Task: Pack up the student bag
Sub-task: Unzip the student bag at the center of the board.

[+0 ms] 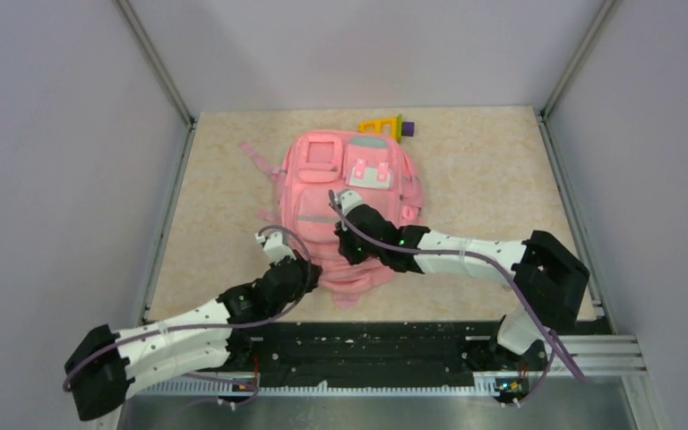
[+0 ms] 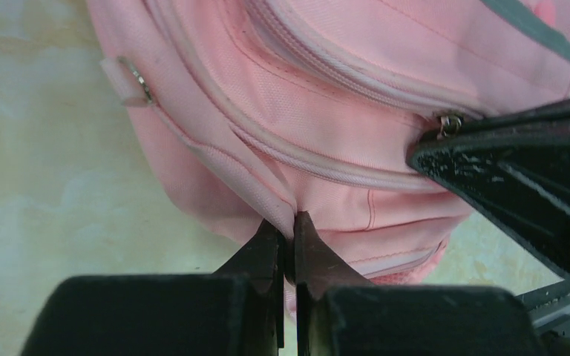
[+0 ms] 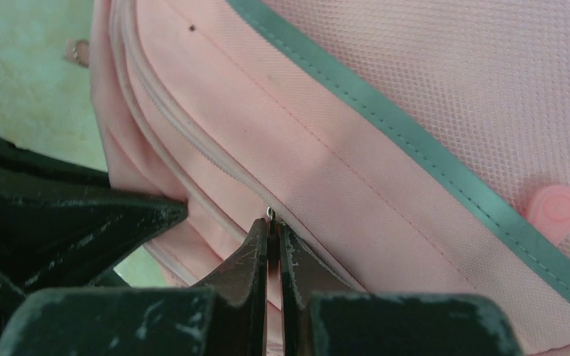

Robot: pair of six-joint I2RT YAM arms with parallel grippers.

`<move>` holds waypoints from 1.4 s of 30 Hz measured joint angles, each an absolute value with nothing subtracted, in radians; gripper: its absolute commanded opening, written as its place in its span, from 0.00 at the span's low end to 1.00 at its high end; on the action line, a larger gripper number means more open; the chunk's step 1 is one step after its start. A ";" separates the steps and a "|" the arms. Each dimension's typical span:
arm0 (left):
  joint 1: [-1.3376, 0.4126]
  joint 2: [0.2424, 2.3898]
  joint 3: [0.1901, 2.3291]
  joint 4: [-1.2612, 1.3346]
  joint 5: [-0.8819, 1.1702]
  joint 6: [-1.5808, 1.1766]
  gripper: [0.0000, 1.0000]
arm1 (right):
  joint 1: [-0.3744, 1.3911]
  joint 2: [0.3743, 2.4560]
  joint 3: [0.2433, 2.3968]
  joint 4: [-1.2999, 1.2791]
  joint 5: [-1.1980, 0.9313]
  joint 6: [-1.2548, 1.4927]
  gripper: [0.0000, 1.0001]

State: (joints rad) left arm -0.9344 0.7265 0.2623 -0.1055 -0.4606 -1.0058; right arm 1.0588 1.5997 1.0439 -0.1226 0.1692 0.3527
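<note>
The pink student bag [image 1: 345, 193] lies flat in the middle of the table, front side up, its near end toward the arms. At that near end my left gripper [image 2: 289, 226] is shut on a fold of the bag's pink fabric [image 2: 271, 200] beside a zip seam. My right gripper [image 3: 274, 226] is shut on the small metal zipper pull [image 3: 270, 213] of a closed zip [image 3: 193, 148] just below the grey reflective strip [image 3: 415, 141]. The same pull [image 2: 450, 122] shows at the right fingers' tip in the left wrist view. Both grippers [image 1: 300, 269] [image 1: 351, 235] sit close together on the bag.
A yellow and purple toy piece [image 1: 387, 126] lies just beyond the bag's far end. Metal rails [image 1: 166, 224] border the beige tabletop on the left and right, with grey walls behind. A loose pink strap [image 1: 260, 159] trails from the bag's far left.
</note>
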 measured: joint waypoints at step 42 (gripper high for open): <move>-0.389 1.045 0.606 -0.110 -0.072 -0.644 0.63 | 0.905 1.259 0.744 -0.177 0.285 0.390 0.00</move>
State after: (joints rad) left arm -0.3889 1.0447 0.6060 -0.1104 -0.0715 -0.6441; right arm 0.9047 1.2594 0.7441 -0.1768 0.2852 0.3901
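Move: The left hand still pinches cloth at the pink bag's lower left side; the side strap it next heads for lies about 13 cm ahead and 9 cm left of it, slightly lower. The right fingers still hold the zip pull right at their tips, some 3 cm ahead and 6 cm right of the left hand, a little higher. From the right hand the white label patch is about 20 cm ahead and 7 cm right, the bottom tab 12 cm back and 1 cm right, lower. Rightward together at first, both hands keep their pinches, the left dragging the bag's lower side about 10 cm while the right carries the zip pull some 12 cm, slowing to a stop and turning clockwise about 15 degrees. The left then opens wide, lets go of the cloth, rises off it and swings forward and left towards the side strap, starting to sink near the end. ##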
